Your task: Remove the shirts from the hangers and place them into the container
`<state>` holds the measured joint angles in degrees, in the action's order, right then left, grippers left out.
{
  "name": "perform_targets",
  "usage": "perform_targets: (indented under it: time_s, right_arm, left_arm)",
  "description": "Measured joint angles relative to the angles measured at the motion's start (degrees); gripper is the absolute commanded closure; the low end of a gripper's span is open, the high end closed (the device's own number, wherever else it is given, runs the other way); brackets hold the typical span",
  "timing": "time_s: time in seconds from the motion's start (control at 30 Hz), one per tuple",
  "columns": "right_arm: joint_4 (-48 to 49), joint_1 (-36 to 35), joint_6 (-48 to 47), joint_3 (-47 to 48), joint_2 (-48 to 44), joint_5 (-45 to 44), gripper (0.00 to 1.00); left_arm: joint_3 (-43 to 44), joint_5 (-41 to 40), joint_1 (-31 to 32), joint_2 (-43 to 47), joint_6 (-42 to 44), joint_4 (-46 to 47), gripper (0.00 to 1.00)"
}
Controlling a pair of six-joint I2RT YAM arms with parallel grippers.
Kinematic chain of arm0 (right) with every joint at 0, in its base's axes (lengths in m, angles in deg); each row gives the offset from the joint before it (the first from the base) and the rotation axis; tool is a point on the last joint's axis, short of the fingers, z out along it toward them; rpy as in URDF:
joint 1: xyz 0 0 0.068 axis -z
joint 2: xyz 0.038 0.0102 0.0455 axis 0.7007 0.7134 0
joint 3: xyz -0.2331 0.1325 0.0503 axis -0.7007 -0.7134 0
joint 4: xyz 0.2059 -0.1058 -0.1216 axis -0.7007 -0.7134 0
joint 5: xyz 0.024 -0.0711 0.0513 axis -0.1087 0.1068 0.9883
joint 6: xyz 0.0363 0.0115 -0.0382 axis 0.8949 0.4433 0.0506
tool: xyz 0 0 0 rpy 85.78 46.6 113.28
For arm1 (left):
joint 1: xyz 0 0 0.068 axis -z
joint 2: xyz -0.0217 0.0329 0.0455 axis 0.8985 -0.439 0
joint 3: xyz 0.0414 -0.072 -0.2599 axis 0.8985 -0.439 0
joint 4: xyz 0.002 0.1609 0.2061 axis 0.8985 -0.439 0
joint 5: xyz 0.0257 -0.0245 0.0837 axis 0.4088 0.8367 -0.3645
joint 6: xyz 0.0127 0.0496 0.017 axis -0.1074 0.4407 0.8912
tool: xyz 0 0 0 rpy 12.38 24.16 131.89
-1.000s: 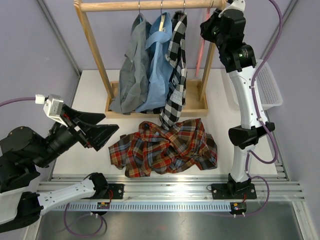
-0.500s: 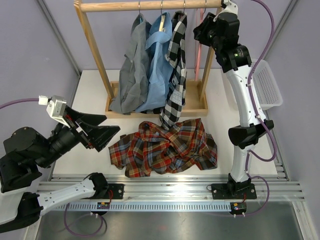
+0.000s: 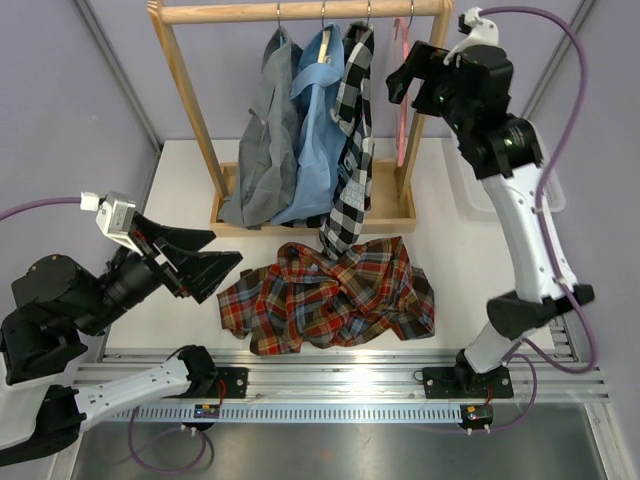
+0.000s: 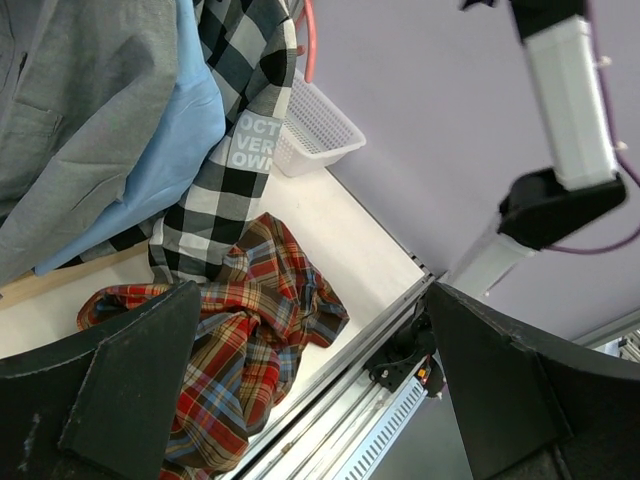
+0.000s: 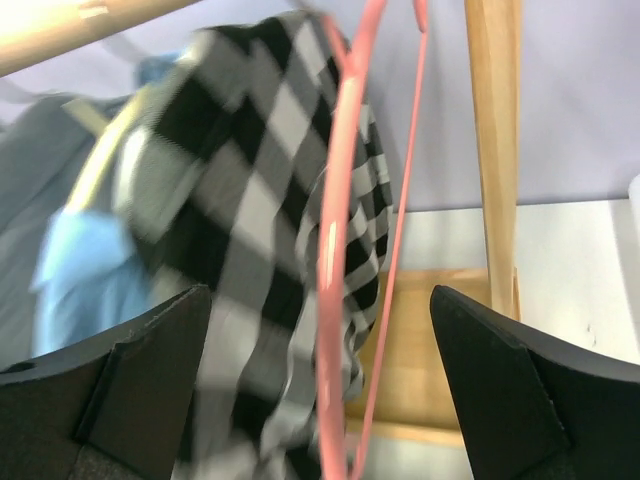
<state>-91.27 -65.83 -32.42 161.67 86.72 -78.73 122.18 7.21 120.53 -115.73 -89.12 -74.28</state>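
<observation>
Three shirts hang on the rack: a grey shirt [image 3: 262, 130], a light blue shirt [image 3: 318, 120] and a black-and-white checked shirt [image 3: 352, 140]. The red plaid shirt [image 3: 330, 295] lies crumpled on the table. An empty pink hanger [image 3: 403, 95] hangs at the rail's right end. My right gripper [image 3: 408, 75] is open just beside it; in the right wrist view the pink hanger [image 5: 338, 250] stands loose between the jaws. My left gripper [image 3: 215, 265] is open and empty, left of the plaid shirt [image 4: 220, 340]. The container [image 4: 318, 125] stands at the right, largely hidden behind my right arm in the top view.
The wooden rack [image 3: 190, 110] with its base frame [image 3: 390, 215] fills the back of the table. A rack post [image 5: 495, 150] stands just right of the pink hanger. The metal rail [image 3: 340, 375] runs along the near edge.
My right gripper has opened and let go of the pink hanger, which now hangs on the rail. The right arm has swung out to the right. The left arm has barely moved.
</observation>
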Motion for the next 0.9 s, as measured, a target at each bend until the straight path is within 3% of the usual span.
perform_targets:
  time_s: [0.27,0.47,0.67,0.9]
  right_arm:
    - [-3.37,-2.69,-0.76,-21.99,-30.38,-1.44,0.00]
    - [-11.02,-2.67,0.52,-32.24,-44.59,3.74,0.01]
    - [-17.70,-2.75,0.50,-47.63,-45.75,11.32,0.01]
    - [-19.12,-8.66,0.33,-55.34,-41.62,15.61,0.01]
  left_arm:
    - [-2.27,0.04,0.00,0.85,-0.04,0.39,0.01]
    - [-3.17,0.22,0.00,0.90,-0.02,0.50,0.01]
    - [-3.39,0.22,0.00,0.90,-0.04,1.36,0.01]
    - [-4.55,0.22,0.00,0.83,-0.22,2.32,0.01]
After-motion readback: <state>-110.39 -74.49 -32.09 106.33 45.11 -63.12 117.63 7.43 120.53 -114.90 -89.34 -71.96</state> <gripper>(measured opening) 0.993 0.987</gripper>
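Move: The heap of red plaid shirt on the table is what the right hand heads for: its middle lies about 29 cm back from that hand, 11 cm to the left and some 45 cm below. The empty pink hanger hangs about 10 cm ahead, straight in line and 5 cm lower; the checkered shirt is 8 cm ahead, 8 cm left. From the left hand the plaid shirt is roughly 5 cm ahead, 11 cm right and 43 cm below. Back fast and nearly level, the right hand pulls away from the pink hanger it has already let go of, about 23 cm with a bow to the right, then drops some 20 cm below its starting height while swinging back left, towards the right-hand part of the plaid shirt. During the drop the wrist tips down about 30 degrees and turns counter-clockwise some 20; the fingers stay wide open, touching nothing by the end. ##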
